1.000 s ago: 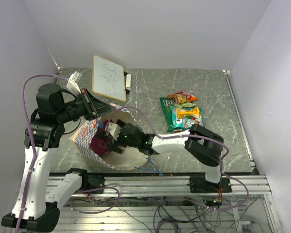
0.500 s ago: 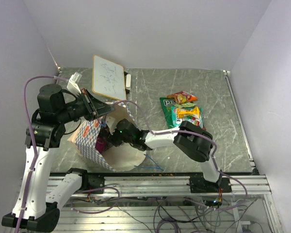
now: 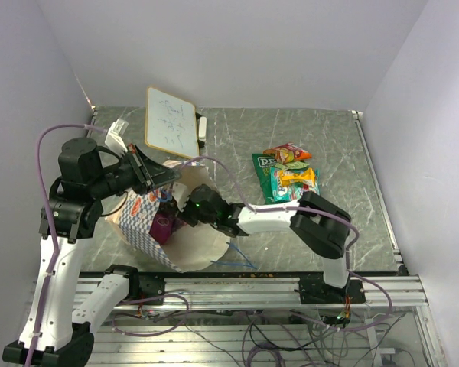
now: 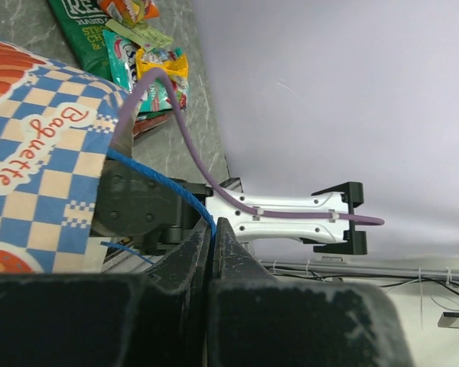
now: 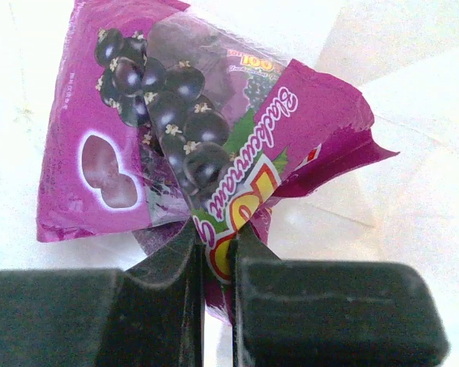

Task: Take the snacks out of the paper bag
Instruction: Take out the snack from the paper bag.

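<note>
The checkered paper bag (image 3: 141, 218) lies on its side at the near left, its cream mouth facing right. My left gripper (image 3: 159, 177) is shut on the bag's thin blue cord handle (image 4: 168, 188) and holds the top edge up. My right gripper (image 3: 180, 217) reaches into the bag's mouth and is shut on the magenta-purple blackcurrant snack packet (image 5: 183, 145), which also shows inside the bag in the top view (image 3: 163, 226). Three other snacks lie on the table: green (image 3: 265, 167), orange-red (image 3: 288, 153) and teal-orange (image 3: 294, 183).
A white board with scribbles (image 3: 173, 122) leans at the back left, next to a small white object (image 3: 202, 128). The table's right rail (image 3: 375, 183) bounds the marbled surface. A loose blue cord (image 3: 241, 262) trails by the near edge.
My right gripper went deeper into the bag's mouth and closed on the magenta packet. The bag shifted a little and its mouth opened wider. My left arm stayed holding the handle.
</note>
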Action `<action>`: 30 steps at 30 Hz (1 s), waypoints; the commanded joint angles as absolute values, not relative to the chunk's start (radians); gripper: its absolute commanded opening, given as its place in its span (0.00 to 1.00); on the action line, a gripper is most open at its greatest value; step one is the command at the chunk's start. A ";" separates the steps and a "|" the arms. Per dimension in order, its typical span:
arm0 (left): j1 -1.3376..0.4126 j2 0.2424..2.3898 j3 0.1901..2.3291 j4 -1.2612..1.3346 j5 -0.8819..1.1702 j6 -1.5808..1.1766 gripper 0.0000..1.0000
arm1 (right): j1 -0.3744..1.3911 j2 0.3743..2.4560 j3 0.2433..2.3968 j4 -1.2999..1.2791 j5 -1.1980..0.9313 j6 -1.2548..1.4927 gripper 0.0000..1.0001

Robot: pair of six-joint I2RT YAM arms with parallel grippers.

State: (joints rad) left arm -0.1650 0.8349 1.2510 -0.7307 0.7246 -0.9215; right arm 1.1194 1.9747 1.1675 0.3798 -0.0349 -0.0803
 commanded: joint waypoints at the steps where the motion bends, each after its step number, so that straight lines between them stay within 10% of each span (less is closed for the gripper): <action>1: -0.170 0.829 1.240 -0.745 0.707 -0.906 0.07 | 1.123 1.852 1.091 0.522 -0.040 -0.103 0.00; 30: -0.170 0.932 1.416 -0.957 0.605 -0.694 0.07 | 1.169 1.405 1.009 0.100 0.194 -0.306 0.00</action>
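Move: Deep in the paper bag, the right hand already grips the purple blackcurrant snack. The pile of snacks on the table lies about 35 cm to its right, 8 cm ahead and some 6 cm lower; the orange snack at the pile's far end lies about 33 cm right and 15 cm ahead, at much the same height. From the left hand, which holds the paper bag's blue handle, the pile is roughly 28 cm right, 13 cm ahead and 36 cm down. Drawing the blackcurrant snack to the right and up, about 9 cm each way, the right hand heads for the paper bag's mouth and the pile beyond, easing back a little early on and climbing faster later. Its shut fingers keep their pinch while the hand rolls some 15 degrees. The left hand keeps the blue handle pinched and sinks about 1 cm, with about as much forward. ##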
